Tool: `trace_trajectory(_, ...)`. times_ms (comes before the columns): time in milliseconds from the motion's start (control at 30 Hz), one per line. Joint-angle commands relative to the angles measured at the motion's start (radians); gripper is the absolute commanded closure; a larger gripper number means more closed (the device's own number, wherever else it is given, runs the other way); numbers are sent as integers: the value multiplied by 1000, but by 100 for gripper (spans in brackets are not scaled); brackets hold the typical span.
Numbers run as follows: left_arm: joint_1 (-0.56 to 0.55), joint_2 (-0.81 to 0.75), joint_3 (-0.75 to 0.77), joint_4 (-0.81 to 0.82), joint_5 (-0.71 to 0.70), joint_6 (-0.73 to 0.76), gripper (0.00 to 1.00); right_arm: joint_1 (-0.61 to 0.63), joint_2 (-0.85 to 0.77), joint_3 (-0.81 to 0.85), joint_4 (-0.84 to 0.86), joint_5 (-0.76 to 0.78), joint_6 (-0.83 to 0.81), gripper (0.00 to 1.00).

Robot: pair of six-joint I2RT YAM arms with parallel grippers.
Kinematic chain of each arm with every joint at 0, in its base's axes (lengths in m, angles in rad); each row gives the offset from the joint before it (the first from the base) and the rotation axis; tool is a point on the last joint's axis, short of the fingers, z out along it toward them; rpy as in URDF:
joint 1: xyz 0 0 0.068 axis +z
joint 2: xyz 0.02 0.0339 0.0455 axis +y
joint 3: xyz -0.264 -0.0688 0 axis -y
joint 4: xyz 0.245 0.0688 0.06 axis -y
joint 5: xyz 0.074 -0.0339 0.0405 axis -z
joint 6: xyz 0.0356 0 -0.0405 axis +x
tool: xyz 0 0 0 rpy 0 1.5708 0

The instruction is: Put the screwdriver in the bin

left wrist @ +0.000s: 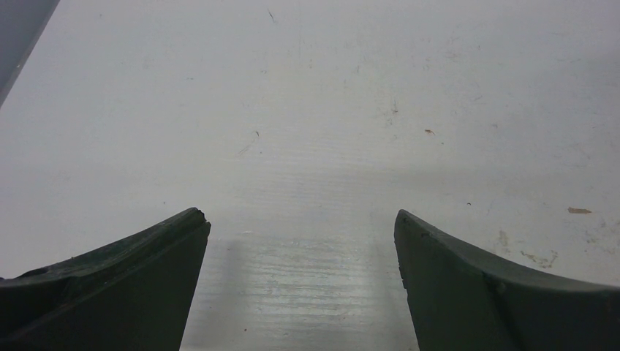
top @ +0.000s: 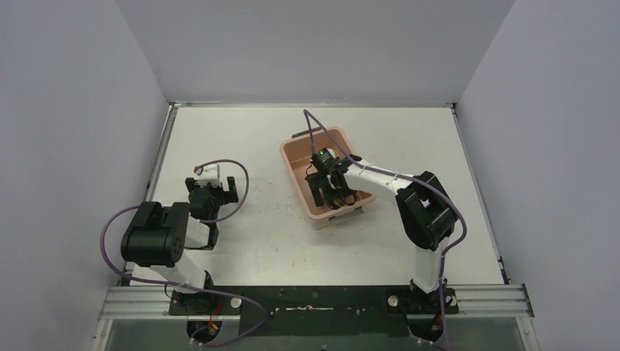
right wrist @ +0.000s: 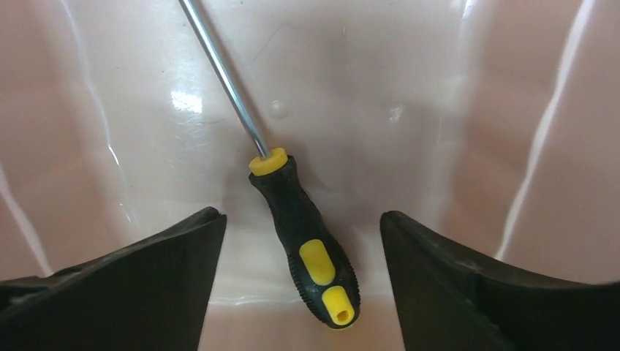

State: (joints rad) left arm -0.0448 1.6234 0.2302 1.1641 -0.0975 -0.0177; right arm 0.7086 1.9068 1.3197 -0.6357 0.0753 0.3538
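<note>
The screwdriver [right wrist: 303, 234], black-and-yellow handle with a thin metal shaft, lies on the floor of the salmon-pink bin [right wrist: 409, 88]. My right gripper [right wrist: 301, 219] hangs open inside the bin, its fingers on either side of the handle with gaps on both sides and no contact. In the top view the right gripper [top: 327, 186] sits low in the bin [top: 296, 157] and hides most of the screwdriver. My left gripper [left wrist: 301, 219] is open over bare table; in the top view the left gripper [top: 213, 186] stays well left of the bin.
The bin stands tilted near the middle of the white table [top: 248, 139], a grey handle [top: 345, 213] at its near short end. Grey walls close in the table at the left, back and right. The arm bases sit on a rail [top: 314, 300] at the near edge.
</note>
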Motion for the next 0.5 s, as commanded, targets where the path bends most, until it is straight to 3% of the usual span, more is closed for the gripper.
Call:
trace_trajectory(0, -1, -10, 20, 55, -2, -3, 3, 6, -99, 88, -23, 70, -15, 16)
trace_trajectory(133, -1, -10, 20, 55, -1, -4, 3, 6, -194, 149, -46, 88, -48, 0)
trace_trajectory(333, -1, -11, 20, 54, -1, -4, 3, -22, -380, 164, 5, 126, -116, 0)
trace_trajectory(467, -1, -11, 20, 55, -1, -4, 3, -125, -520, 67, 117, 129, -145, 0)
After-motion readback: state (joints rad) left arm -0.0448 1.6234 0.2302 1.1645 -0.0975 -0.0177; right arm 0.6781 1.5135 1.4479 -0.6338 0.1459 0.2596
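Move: The screwdriver already lies loose on the bin floor, its handle between your opening right fingers. Its middle is about 2 cm ahead, 2 cm left and 1 cm below your right hand. The bin's middle is some 6 cm ahead, 1 cm left and 2 cm higher; its near handle is roughly 4 cm back, 3 cm right and 8 cm up. From your left hand, the screwdriver is about 30 cm right, 4 cm back and 4 cm below. Open the right gripper the rest of the way and lift it off the screwdriver, slowly at first and then fast, about 20 cm up out of the bin while easing some 4 cm forward. As it rises, swing the fingertips up towards the far side by nearly 30 degrees, with a slight roll that raises the hand's left side. ##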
